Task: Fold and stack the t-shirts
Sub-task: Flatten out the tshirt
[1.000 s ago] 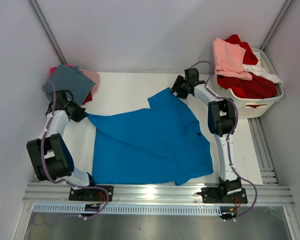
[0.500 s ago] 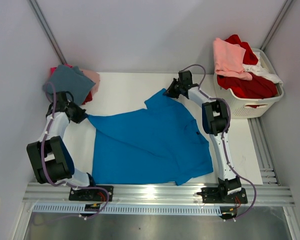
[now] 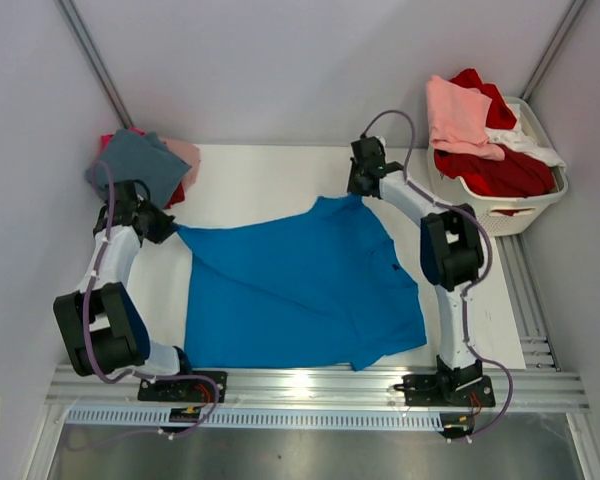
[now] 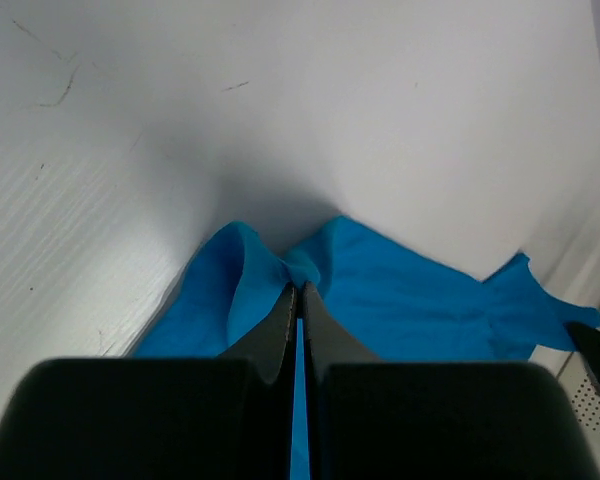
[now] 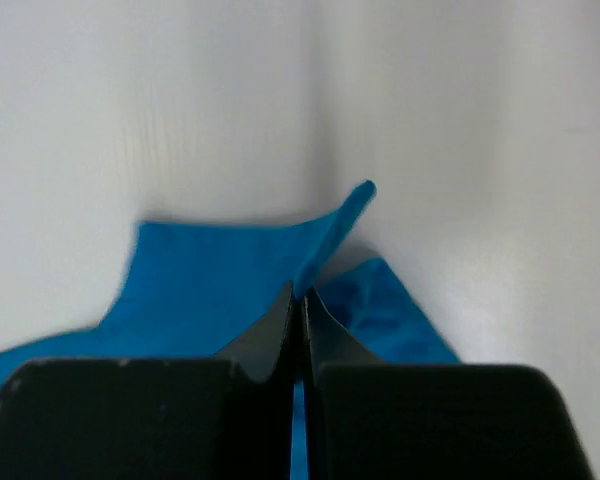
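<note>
A bright blue t-shirt (image 3: 300, 285) lies spread over the white table. My left gripper (image 3: 166, 229) is shut on its left corner, and the wrist view shows blue cloth (image 4: 280, 270) bunched at the closed tips (image 4: 300, 290). At the far edge my right gripper (image 3: 361, 190) is shut on the shirt's upper corner, where a blue flap (image 5: 340, 225) rises from its closed tips (image 5: 300, 295). Folded tees, a teal one (image 3: 140, 163) on top of pink and red, are piled at the far left. More tees, pink (image 3: 458, 115) and red (image 3: 500, 170), fill the basket.
A white slatted laundry basket (image 3: 515, 210) stands at the far right, beside the right arm. Metal frame posts run up both back corners. An aluminium rail (image 3: 310, 385) edges the table's near side, with both arm bases on it.
My right gripper has closed on the blue shirt's upper corner and lifted it slightly. The left gripper has stayed shut on the left corner.
</note>
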### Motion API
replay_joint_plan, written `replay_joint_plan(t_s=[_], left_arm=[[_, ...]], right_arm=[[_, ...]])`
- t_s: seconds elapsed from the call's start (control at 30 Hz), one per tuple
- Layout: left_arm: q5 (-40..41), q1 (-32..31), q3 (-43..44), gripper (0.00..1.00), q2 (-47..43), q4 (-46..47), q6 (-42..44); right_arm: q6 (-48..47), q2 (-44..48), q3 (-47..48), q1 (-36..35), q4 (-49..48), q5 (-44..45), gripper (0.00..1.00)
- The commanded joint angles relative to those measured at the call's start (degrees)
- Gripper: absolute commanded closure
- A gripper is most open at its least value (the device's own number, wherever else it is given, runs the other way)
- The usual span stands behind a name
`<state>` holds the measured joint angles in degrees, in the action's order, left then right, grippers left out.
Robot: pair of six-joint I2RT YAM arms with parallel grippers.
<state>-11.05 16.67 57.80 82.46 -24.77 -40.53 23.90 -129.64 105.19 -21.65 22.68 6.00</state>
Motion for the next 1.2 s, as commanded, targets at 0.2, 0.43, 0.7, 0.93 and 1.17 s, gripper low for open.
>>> replay_joint_plan(t_s=[0.2,0.43,0.7,0.93,1.17], left_arm=[[-1.77,-6.99,11.43,0.99,-10.99,-1.67,6.69],[-8.28,-9.55,24.55,0.99,-17.13,-6.69,13.64],[-8.64,-9.55,30.61,1.00,-25.84,-8.36,16.19],[-6.09,-10.69,36.41,0.99,-31.39,-12.84,17.77],[-13.19,-10.78,43.27,0.99,-34.82,-13.37,18.56]], right_arm=[[-20.81,34.09,-9.82,-0.24,-6.49,25.55,1.00],[-27.24,48.84,-5.26,-1.38,-5.98,25.47,1.00],[-29.17,63.45,-4.91,-3.22,-6.16,21.78,1.00],[-29.35,70.48,2.56,-3.49,0.52,17.39,1.00],[-29.17,80.94,4.06,-3.49,-2.10,4.47,1.00]])
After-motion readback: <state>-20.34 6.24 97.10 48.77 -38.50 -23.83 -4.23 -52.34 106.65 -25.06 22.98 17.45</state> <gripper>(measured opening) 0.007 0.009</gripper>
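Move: Each of my hands already pinches the blue t-shirt at its far side. The spread t-shirt's middle is about 30 cm right of my left hand, 16 cm back and 10 cm below; from my right hand it is roughly 13 cm left, 33 cm back and 4 cm below. The folded stack lies some 15 cm ahead of my left hand and 10 cm left. The laundry basket stands about 35 cm right of my right hand, nearly level with it. I sweep both hands up together, keeping the t-shirt pinched: my right hand rises nearly 60 cm, my left about 40. As they climb I draw both back towards my base and shift them right, the right hand farther in each, so they spread and stretch the far side between them. Both wrists tip fingers-up by 60 degrees or more. ##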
